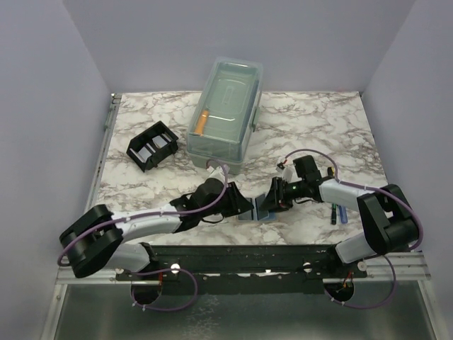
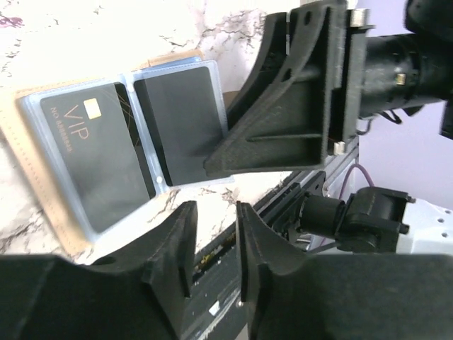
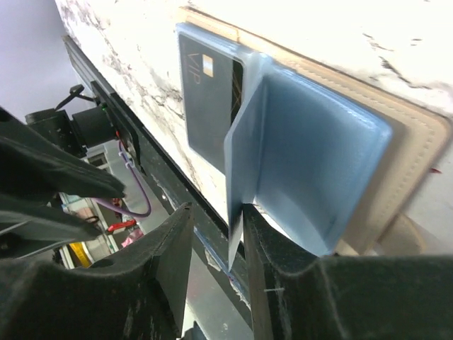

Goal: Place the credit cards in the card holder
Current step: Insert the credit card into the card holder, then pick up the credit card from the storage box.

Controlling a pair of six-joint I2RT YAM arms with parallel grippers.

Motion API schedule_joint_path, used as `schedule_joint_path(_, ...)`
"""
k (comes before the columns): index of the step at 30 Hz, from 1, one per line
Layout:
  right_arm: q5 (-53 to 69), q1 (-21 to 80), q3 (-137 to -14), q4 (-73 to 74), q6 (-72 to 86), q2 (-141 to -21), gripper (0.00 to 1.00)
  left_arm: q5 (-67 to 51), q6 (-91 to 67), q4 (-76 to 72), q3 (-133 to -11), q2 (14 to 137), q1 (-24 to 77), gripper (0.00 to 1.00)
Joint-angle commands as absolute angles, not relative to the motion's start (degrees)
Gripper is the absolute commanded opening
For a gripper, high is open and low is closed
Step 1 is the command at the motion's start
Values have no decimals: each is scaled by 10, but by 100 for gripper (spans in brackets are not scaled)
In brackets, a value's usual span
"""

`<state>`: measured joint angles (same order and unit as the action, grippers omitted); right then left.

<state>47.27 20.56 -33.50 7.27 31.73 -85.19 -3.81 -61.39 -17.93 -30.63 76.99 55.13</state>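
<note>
A tan pad (image 2: 42,205) lies near the table's front edge and carries a blue plastic sleeve (image 2: 180,71). A dark grey credit card marked VIP (image 2: 95,159) sits in the sleeve's left pocket, and a second dark card (image 2: 184,124) shows in the right pocket. The right pocket's leaf (image 3: 311,163) is lifted on edge. Its lower corner stands between the fingers of my right gripper (image 3: 216,216), touching one finger, with a gap to the other. My left gripper (image 2: 214,212) hovers just beside the sleeve, open and holding nothing. The black compartment box (image 1: 152,145) stands far back on the left.
A large clear lidded box (image 1: 226,106) with an orange item inside stands at the back centre. Pens (image 1: 336,212) lie beside the right arm. A metal rail (image 1: 248,255) runs along the front edge. Both grippers (image 1: 256,204) crowd the pad.
</note>
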Motion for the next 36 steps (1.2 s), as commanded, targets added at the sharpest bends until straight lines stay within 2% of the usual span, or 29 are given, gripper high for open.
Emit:
schedule_joint_path(1, 460, 231, -360, 67, 330, -855, 39, -5, -587, -60, -306, 659, 550, 40)
schedule_joint_path(8, 395, 311, -385, 46, 381, -870, 43, 66, -538, 136, -365, 498, 541, 54)
schedule_joint_path(13, 386, 358, -397, 13, 418, -904, 45, 116, -519, 248, -427, 463, 530, 61)
schedule_joint_path(15, 380, 357, -399, 21, 417, -898, 48, 137, -513, 287, -451, 465, 518, 68)
schedule_joint_path(18, 323, 351, -430, 95, 383, -872, 54, 144, -499, 336, -481, 470, 471, 74)
schedule_joint_path(21, 267, 339, -459, 164, 343, -841, 56, 121, -472, 364, -502, 476, 378, 80)
schedule_joint_path(25, 193, 312, -499, 247, 292, -818, 60, 93, -418, 383, -541, 530, 215, 90)
schedule_joint_path(29, 183, 273, -538, 307, 252, -820, 61, 94, -397, 387, -603, 645, 80, 92)
schedule_joint_path(36, 233, 222, -643, 415, 200, -864, 62, 233, -401, 402, -731, 861, 29, 88)
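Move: From my empty left hand, the black tray of cards lies some 37 cm left and 31 cm ahead, about 6 cm lower. The card holder is 3 cm ahead, 1 cm right, 9 cm below it; the clear box is 41 cm ahead, 9 cm left, roughly 2 cm lower. From my right hand, the holder's left half, where its raised page goes, is 8 cm left, 2 cm ahead, 4 cm below. My left hand leaves the holder, rising about 13 cm as it shifts left, then sweeps left and forward to the tray, swinging the fingers from rightward to forward-down and opening them wide; it sinks late. My right hand pushes the raised page some 6 cm left, then backs off rightward, forward and up, opening wider. ##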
